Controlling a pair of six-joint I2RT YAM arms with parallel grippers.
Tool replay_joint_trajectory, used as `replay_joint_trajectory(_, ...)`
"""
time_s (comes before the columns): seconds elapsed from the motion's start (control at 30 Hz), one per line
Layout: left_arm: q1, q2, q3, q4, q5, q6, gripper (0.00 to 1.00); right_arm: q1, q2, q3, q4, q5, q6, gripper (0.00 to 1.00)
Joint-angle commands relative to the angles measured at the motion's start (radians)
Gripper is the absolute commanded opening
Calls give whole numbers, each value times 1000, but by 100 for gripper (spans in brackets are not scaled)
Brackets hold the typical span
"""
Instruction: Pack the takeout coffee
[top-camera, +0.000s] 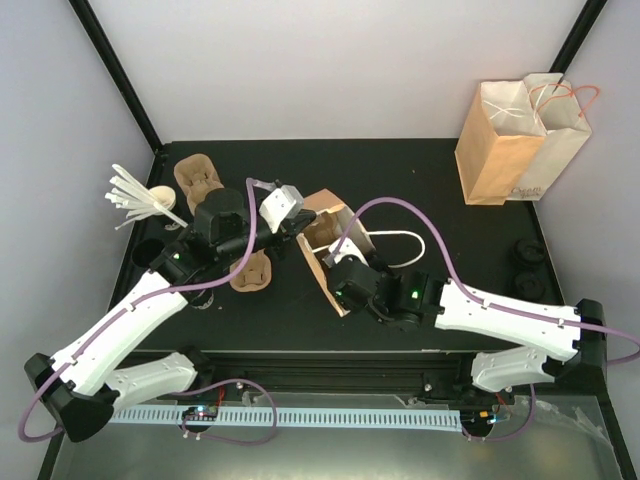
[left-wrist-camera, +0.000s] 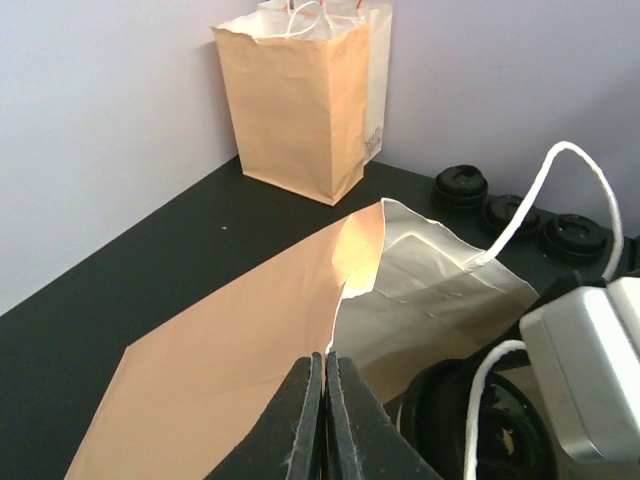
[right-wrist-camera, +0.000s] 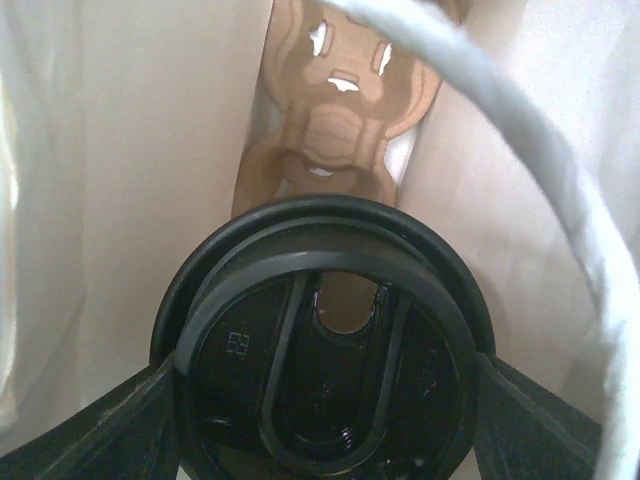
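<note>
A brown paper bag (top-camera: 322, 212) with a white inside stands upright mid-table. My left gripper (top-camera: 298, 222) is shut on the bag's upper rim (left-wrist-camera: 340, 300), its fingers (left-wrist-camera: 305, 400) pressed together over the paper edge. The takeout coffee (right-wrist-camera: 325, 370) shows in the right wrist view as a round black lid with a sip hole, inside the bag between white walls. My right gripper (right-wrist-camera: 322, 410) is shut on it, one finger (right-wrist-camera: 100, 425) at each side of the lid. From above, the right gripper (top-camera: 342, 262) reaches into the bag mouth and the coffee is hidden.
A second paper bag (top-camera: 520, 140) stands upright at the back right. Loose black lids (top-camera: 526, 268) lie by the right edge. Brown cup carriers (top-camera: 200, 180) and white stirrers (top-camera: 135, 195) sit at the left. Another brown carrier (right-wrist-camera: 345, 110) shows deep in the bag. White rope handle (top-camera: 400, 240) loops out.
</note>
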Motion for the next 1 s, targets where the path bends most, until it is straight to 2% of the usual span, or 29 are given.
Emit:
replay_joint_trajectory(0.0,-16,-35,-32,55,41,50,5,15,-39,-71,224,103,5,55)
replay_joint_trajectory(0.23,-21,-63,-70,76,54,65,5,30,18,-88,312,155,-13,55)
replay_joint_trajectory(0.47,-20,-57,-64,88,44,69,5,100,114,-60,368,233,-36,55)
replay_joint_trajectory(0.73,-21,-72,-61,89,90,52,5,114,185,-60,328,364,78,54)
replay_joint_trajectory(0.97,-30,-99,-79,86,127,33,5,114,216,-77,306,372,138,54)
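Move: The right hand already holds the lidded black cup inside the paper bag's mouth. The brown cup carrier in the bag lies about 8 cm ahead of that hand, 3 cm left and some 13 cm below. The pinched bag rim is roughly 5 cm ahead, 9 cm left and 11 cm higher; the right handle loop arches 12 cm to its right, 1 cm ahead and 5 cm up. From the left hand, the carrier is about 3 cm ahead, 6 cm right and 24 cm down. Still gripping the cup, the right hand carries it left about 5 cm inside the bag, easing slightly forward, then sinks some 3 cm towards the carrier while drifting back right a little; its downward-slanting fingers tip up towards level by about 15 degrees. The left fingers keep the rim pinched and draw it back a couple of centimetres, turning slightly clockwise. ##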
